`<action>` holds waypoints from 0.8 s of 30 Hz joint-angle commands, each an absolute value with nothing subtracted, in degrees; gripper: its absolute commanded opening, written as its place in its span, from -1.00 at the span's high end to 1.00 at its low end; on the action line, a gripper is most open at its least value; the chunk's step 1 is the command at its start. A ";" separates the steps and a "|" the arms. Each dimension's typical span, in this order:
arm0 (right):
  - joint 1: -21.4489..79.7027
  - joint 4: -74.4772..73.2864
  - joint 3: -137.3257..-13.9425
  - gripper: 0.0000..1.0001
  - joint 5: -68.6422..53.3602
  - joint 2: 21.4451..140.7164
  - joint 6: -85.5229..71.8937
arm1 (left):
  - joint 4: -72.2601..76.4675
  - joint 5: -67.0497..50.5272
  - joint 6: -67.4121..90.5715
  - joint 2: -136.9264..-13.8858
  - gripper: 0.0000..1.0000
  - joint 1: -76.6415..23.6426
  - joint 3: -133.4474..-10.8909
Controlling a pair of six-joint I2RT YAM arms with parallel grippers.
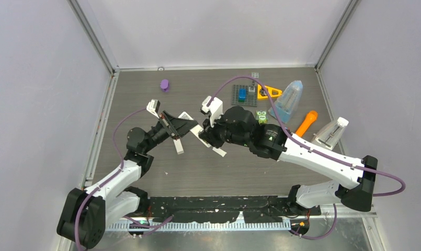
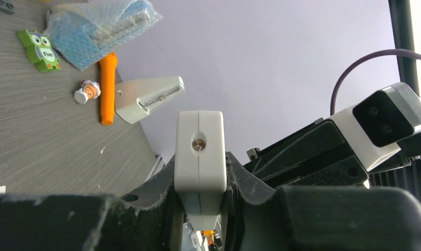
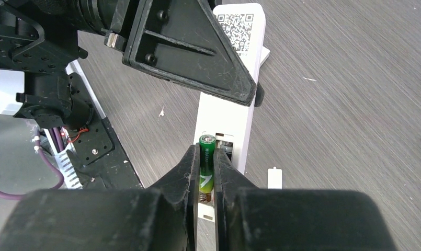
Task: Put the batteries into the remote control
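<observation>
The white remote control is held slanted high above the table, its QR-code end far from me and its battery bay open. My left gripper is shut on the remote, whose end face with a small lens points at the camera. My right gripper is shut on a green battery, held lengthwise over the left slot of the bay, with a spring showing below it. From the top view the remote bridges the left gripper and the right gripper.
A small white cover lies beside the remote, and a white bar lies under the left gripper. Back right are an orange carrot toy, a bubble-wrap bag, a white wedge, a green owl tile and a grey baseplate.
</observation>
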State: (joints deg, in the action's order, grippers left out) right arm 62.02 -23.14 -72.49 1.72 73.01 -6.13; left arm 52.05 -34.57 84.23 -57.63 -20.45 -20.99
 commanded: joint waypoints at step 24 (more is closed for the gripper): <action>61.54 -23.98 -77.09 -0.63 14.55 66.15 -24.46 | 53.39 -33.51 82.00 -54.15 1.00 -19.95 -20.57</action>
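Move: The right hand already has the green battery at the remote's open compartment, which sits about 1 cm ahead, 1 cm left and 1 cm below the right hand. On the table some 26 cm below the right hand, a small white cover lies about 6 cm ahead and 5 cm right, and a white bar about 10 cm ahead and 10 cm left. From the left hand, which grips the remote, the compartment is roughly 6 cm back, 4 cm right and 2 cm lower. Keep the right hand at the compartment and spread its fingers to let go of the green battery. Then, still opening wide, lift that hand about 3.5 cm away from the remote, easing some 1.5 cm to the right and swinging it roughly 10 degrees clockwise. Hold the remote steady in the left gripper's closed grip. ##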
